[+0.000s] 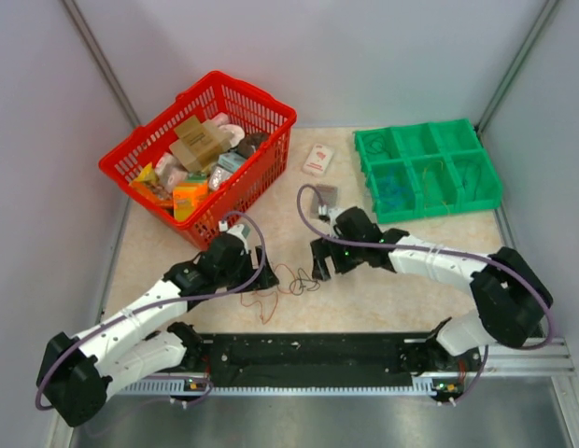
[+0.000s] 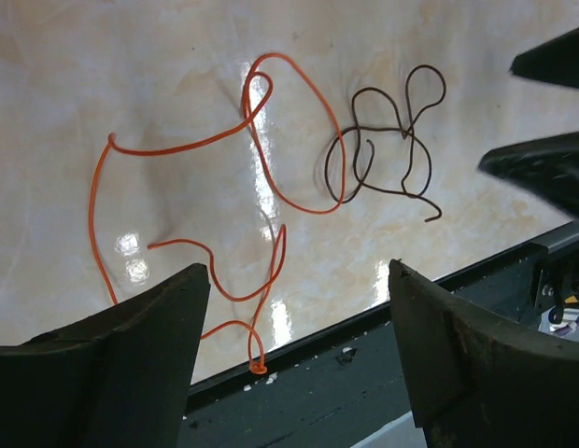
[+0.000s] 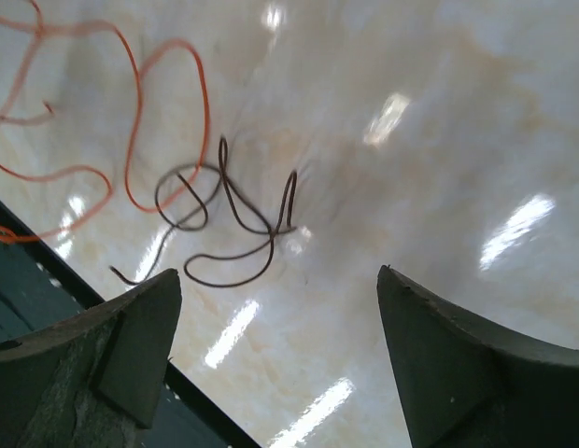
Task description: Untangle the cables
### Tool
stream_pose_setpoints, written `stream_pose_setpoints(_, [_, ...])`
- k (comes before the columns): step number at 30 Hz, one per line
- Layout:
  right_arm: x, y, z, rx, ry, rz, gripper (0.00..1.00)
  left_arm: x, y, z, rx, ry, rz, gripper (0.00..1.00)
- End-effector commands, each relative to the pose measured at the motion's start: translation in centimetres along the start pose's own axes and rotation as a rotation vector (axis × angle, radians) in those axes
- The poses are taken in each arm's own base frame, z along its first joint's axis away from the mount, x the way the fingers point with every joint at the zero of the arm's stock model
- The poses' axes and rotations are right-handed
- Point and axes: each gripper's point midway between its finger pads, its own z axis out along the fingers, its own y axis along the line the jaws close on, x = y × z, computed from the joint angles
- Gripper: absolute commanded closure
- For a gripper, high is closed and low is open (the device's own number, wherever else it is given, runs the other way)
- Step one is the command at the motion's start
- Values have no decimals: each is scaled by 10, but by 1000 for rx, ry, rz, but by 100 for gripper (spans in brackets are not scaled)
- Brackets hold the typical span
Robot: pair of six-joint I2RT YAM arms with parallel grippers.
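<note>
Two thin cables lie loose on the beige table between my grippers. The orange cable (image 1: 268,291) (image 2: 275,58) (image 3: 206,103) sprawls in wide loops, one end at the black rail. The dark cable (image 1: 305,281) (image 2: 378,129) (image 3: 232,283) is curled into small loops just right of it, and one orange loop crosses its edge. My left gripper (image 1: 245,276) (image 2: 297,271) hovers open over the orange cable's near end, nothing between its fingers. My right gripper (image 1: 324,267) (image 3: 278,273) hangs open just right of the dark cable, holding nothing.
A red basket (image 1: 271,103) full of packets stands at the back left. At the back right sits a green compartment tray (image 1: 366,149) with thin wires in it. A small box (image 1: 317,160) and a grey item (image 1: 325,198) lie between them. A black rail (image 1: 308,350) runs along the near edge.
</note>
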Motion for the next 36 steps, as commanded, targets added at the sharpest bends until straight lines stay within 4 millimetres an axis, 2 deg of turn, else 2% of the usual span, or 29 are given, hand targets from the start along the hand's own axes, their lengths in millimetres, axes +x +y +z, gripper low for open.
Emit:
stream_pose_setpoints(1, [3,39,23,-163,-50,-33,15,0,-3,-4,41,-45,-42,19])
stream_pose_setpoints(5, [15,40,43,-81,-13,-98,14,9,6,0,11,-15,-72,20])
stream_pose_setpoints(9, [26,27,62,63,25,-121,14,16,13,6,-7,-10,-107,23])
stream_pose_setpoints(12, [30,10,67,224,27,-155,16,21,20,10,-25,-4,-123,28])
stream_pose_setpoints(14, [29,6,66,279,5,-150,21,23,23,13,-35,-5,-126,31])
stream_pose_setpoints(15, [28,4,66,294,-4,-141,25,23,24,14,-37,-5,-130,33])
stream_pose_setpoints(16, [27,1,65,311,-13,-133,35,23,24,15,-35,-8,-131,35])
stream_pose_setpoints(19, [23,-5,62,348,-43,-122,71,23,23,18,-26,-7,-134,41])
stream_pose_setpoints(21, [18,-4,58,344,-64,-118,86,24,24,20,-30,-7,-137,42])
stream_pose_setpoints(22, [15,0,54,328,-82,-115,92,23,25,21,-32,-10,-137,44])
stream_pose_setpoints(24, [6,8,45,285,-126,-116,99,23,26,22,-39,-10,-136,47])
stream_pose_setpoints(28, [-16,17,16,253,-213,-108,100,17,18,24,-6,-26,-121,46])
stream_pose_setpoints(30, [-33,16,-7,248,-272,-81,100,16,18,25,-10,-27,-114,45])
stream_pose_setpoints(34, [-67,-10,-53,259,-383,30,100,18,19,27,-15,-7,-104,46])
stream_pose_setpoints(36, [-86,-40,-83,307,-453,98,100,19,16,27,4,-6,-86,47])
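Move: Just short of the right hand's reach, the dark cable's tangle lies about 4 cm to its left and 1 cm back, some 7 cm below. The orange cable, its end loop crossing the dark one, has its middle around 14 cm left and 4 cm back of the right hand; the grey card deck is some 20 cm ahead, straight out. From the left hand the orange cable is about 2 cm back, 1 cm left and 7 cm below, the dark cable roughly 9 cm right and 1 cm ahead. Dipping about 6 cm down and some 4 cm back, then easing left and forward again near the table, the open right hand shuts on the dark cable and pinches it, then lifts it roughly 11 cm, veering right and forward while the fingers tip outward. The left hand sinks about 5 cm towards the orange cable and half closes, with no touch visible. ##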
